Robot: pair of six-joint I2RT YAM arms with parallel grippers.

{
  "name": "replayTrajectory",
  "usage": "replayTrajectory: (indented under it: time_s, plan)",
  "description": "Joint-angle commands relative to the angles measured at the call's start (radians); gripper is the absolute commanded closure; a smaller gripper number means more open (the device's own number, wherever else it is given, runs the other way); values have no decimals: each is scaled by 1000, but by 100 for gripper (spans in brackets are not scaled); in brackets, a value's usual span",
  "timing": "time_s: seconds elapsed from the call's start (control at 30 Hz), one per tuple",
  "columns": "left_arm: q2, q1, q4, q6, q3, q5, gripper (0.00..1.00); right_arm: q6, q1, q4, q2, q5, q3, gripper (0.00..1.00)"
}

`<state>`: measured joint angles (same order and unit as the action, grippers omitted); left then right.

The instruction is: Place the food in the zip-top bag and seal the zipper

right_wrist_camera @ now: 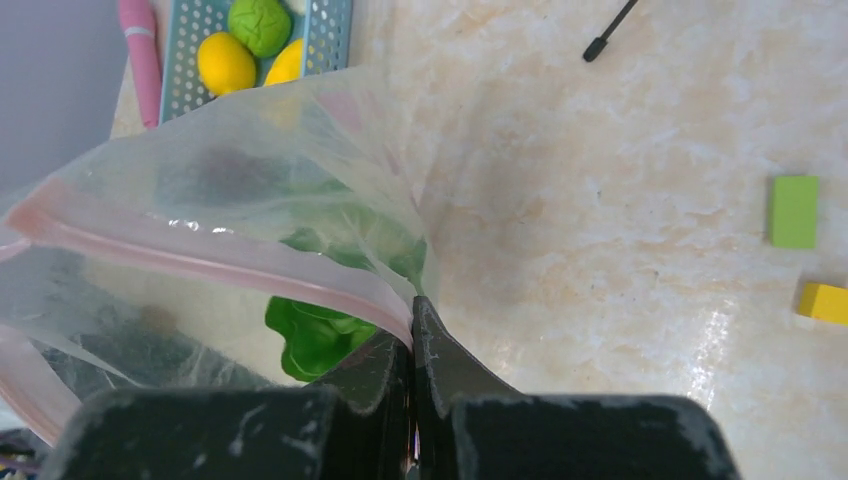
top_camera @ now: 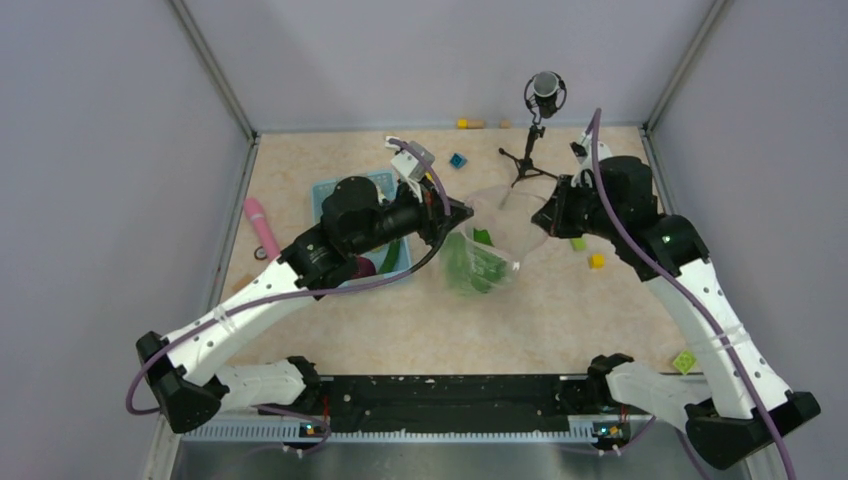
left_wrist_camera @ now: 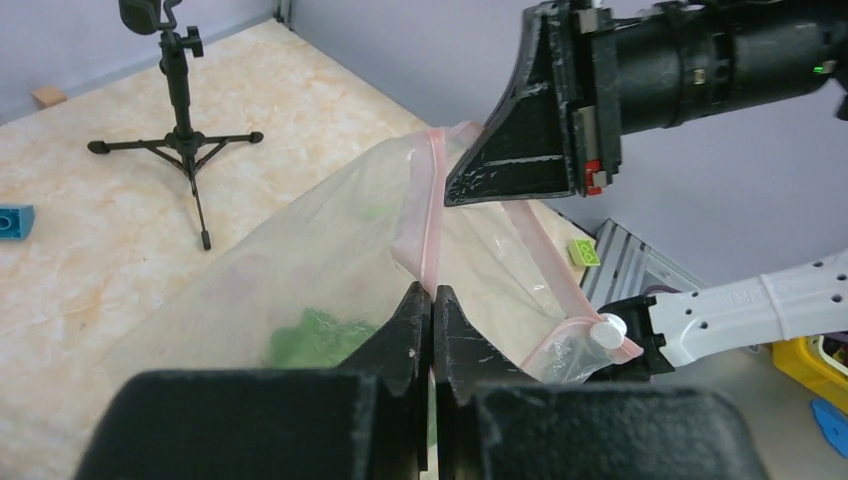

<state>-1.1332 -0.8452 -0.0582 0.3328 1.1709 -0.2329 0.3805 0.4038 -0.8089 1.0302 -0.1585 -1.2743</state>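
Observation:
The clear zip-top bag hangs stretched between my two grippers above mid-table. My left gripper is shut on the pink zipper at the bag's left end. My right gripper is shut on the zipper at the other end. The mouth gapes between them. Leafy green lettuce lies inside the bag. A green lime and yellow citrus sit in the light blue basket. A dark green cucumber shows under the left arm.
A pink stick lies left of the basket. A small black tripod stands behind the bag. Small blocks are scattered about: blue, green, yellow, and another green one near the right arm's base.

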Motion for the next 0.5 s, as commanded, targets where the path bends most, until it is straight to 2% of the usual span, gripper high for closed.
replayTrajectory:
  time_s: [0.0,0.2,0.23,0.3,0.37,0.4,0.47]
  plan:
    - [-69,11,5,-3,76,4,100,4,-8,-33,-23,134,-61,100]
    - [-134,50,27,37,99,-30,100,27,-8,-60,-32,266,-104,100]
    - [-138,54,33,42,97,-38,96,35,-7,-49,-33,259,-96,100]
    - [-141,59,49,47,74,-52,61,41,-7,-27,-20,205,-74,100]
    - [-133,61,50,47,43,-56,17,48,-7,5,2,122,-40,100]
    - [-123,62,50,44,28,-48,3,58,-8,43,13,78,-18,100]
    - [-99,65,50,40,-11,-8,2,102,-7,126,38,12,42,100]
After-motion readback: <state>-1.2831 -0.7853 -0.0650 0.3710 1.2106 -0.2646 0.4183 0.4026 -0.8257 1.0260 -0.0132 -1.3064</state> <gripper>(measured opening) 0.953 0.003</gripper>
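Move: Hanging inside the bag, the green lettuce lies some 18 cm below the left hand and 3 cm to its right, level with it fore and aft; from the right hand it is about 10 cm left, 3 cm back and 10 cm below. The bag rim in the right fingers is roughly 13 cm right of the left hand, 3 cm ahead and 8 cm lower. The blue basket stands some 25 cm left of the left hand, 16 cm ahead and 30 cm below. Sinking and reaching forward about 4 cm each way, with a slight drift right, the left hand eases its pinched bit of bag rim down, then stops and spreads its fingers wide to let go. The right hand keeps its pinch on the other side of the rim, draws it about 3 cm right while turning clockwise some 10 degrees, then comes back left about a centimetre. ##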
